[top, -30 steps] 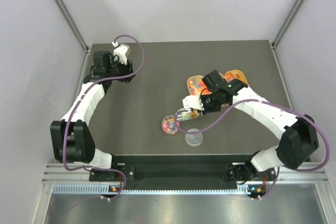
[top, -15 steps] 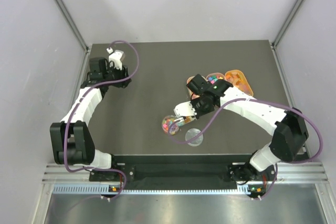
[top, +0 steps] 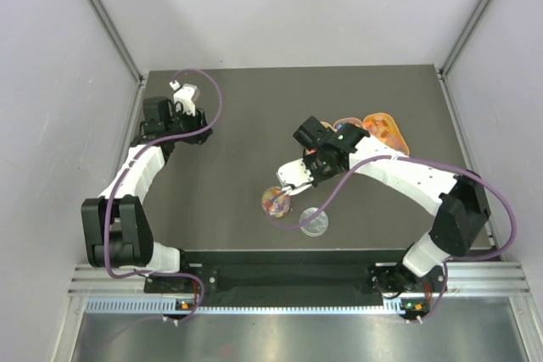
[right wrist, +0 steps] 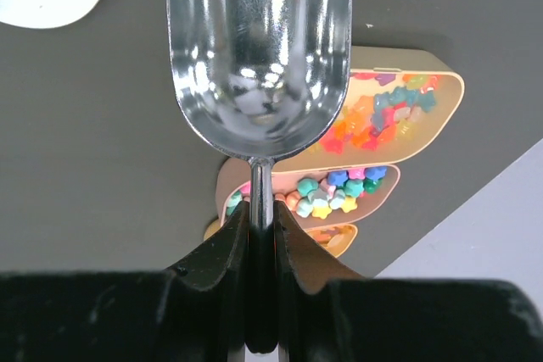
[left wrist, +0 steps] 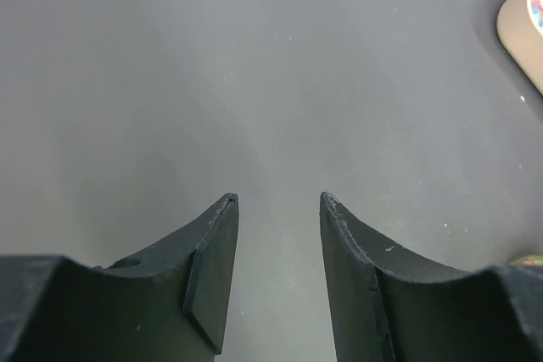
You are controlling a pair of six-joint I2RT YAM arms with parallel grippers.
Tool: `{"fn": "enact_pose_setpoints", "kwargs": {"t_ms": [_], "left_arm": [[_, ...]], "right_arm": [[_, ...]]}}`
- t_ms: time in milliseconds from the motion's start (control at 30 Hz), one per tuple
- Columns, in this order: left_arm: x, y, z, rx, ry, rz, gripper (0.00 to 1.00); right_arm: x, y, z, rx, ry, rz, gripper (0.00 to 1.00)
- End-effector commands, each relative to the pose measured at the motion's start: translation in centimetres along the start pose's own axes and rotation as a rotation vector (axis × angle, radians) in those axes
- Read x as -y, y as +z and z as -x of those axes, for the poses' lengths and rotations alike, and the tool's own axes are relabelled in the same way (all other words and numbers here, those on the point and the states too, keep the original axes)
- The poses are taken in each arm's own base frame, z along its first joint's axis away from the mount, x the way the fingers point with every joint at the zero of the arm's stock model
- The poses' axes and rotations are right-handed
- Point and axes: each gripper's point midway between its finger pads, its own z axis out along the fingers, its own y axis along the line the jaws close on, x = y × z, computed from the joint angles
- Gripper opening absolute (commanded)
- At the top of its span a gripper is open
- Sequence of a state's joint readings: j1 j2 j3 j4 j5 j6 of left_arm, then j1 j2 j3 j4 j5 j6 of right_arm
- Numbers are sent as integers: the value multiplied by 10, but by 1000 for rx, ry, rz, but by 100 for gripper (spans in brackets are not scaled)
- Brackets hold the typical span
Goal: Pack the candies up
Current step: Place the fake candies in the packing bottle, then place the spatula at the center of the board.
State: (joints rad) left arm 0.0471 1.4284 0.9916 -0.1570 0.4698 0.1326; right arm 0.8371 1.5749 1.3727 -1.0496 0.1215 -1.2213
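Note:
The candies [right wrist: 373, 118] are tiny multicoloured sweets lying in oval tan trays [right wrist: 441, 95] seen behind the scoop in the right wrist view. More candies fill a small round clear cup [top: 273, 202] on the table. My right gripper [right wrist: 261, 208] is shut on the thin handle of a metal scoop [right wrist: 259, 48], whose bowl looks empty. From above, the right gripper [top: 297, 174] holds the scoop just over the cup. My left gripper [left wrist: 278, 201] is open over bare table, far to the left [top: 197, 118], with nothing between its fingers.
A round clear lid [top: 313, 221] lies flat just right of the cup, near the table's front edge. The tan trays [top: 382, 129] sit at the middle right behind the right arm. A tray corner [left wrist: 522, 23] shows at the left wrist view's upper right.
The right arm has moved slightly left, tipping the candies from the scoop into the round cup. The left arm has drawn slightly back to the left.

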Motion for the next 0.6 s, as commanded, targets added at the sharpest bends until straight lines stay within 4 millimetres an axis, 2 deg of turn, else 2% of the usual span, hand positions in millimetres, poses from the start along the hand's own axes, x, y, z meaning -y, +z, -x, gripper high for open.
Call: {"fn": "enact_pose_setpoints", "kwargs": {"t_ms": [0, 100, 133, 233, 300, 333, 367, 400, 433, 467, 500, 567], "left_arm": [[2, -7, 27, 99, 41, -11, 49], [2, -6, 30, 101, 45, -16, 49], [1, -5, 29, 98, 41, -17, 49], [2, -2, 31, 96, 32, -30, 49], [4, 2, 34, 98, 29, -51, 49], [4, 4, 34, 95, 29, -61, 49], [5, 5, 35, 95, 30, -70, 49], [4, 8, 33, 87, 24, -73, 49], [3, 10, 32, 77, 19, -73, 49], [1, 11, 34, 74, 16, -65, 49], [-1, 15, 29, 54, 6, -65, 49], [-4, 17, 29, 26, 3, -59, 50]], "right_arm": [[2, -11, -1, -26, -14, -29, 0], [-2, -11, -6, -34, 14, -37, 0], [-3, -17, -9, -26, 30, -59, 0], [-6, -20, -25, -22, 127, -90, 0], [-10, -16, -46, 2, 291, -100, 0], [-11, -19, -67, 27, 411, -119, 0], [-8, -18, -76, 45, 533, -158, 0], [-17, -11, -88, 41, 615, -156, 0], [-20, -14, -115, 37, 743, -196, 0], [-17, -14, -126, 50, 860, -247, 0], [-27, -9, -139, 35, 940, -255, 0], [-34, -9, -169, 44, 1151, -338, 0]]}}
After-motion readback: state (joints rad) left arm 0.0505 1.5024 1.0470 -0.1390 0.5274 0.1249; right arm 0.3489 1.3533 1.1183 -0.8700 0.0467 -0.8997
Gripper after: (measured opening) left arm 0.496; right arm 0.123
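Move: Over the table's near middle, the right hand holds the emptied scoop, its blade above the bottle, which is about 7 cm left of the hand and 6 cm back. The middle candy box lies some 9 cm right, 7 ahead and 12 below; the left box 3 right, 5 ahead; the orange box 17 right, 9 ahead. The lid is 11 back, 1 right. From the left hand, the middle box is roughly 30 cm right, 2 back. Swinging the scoop off the bottle, the right hand stays put briefly, then speeds off about 14 cm to the right, towards the middle and orange candy boxes. Its height barely changes while the wrist turns clockwise some 45 degrees, bringing the blade round towards the robot's left; the fingers keep their hold on the handle. ##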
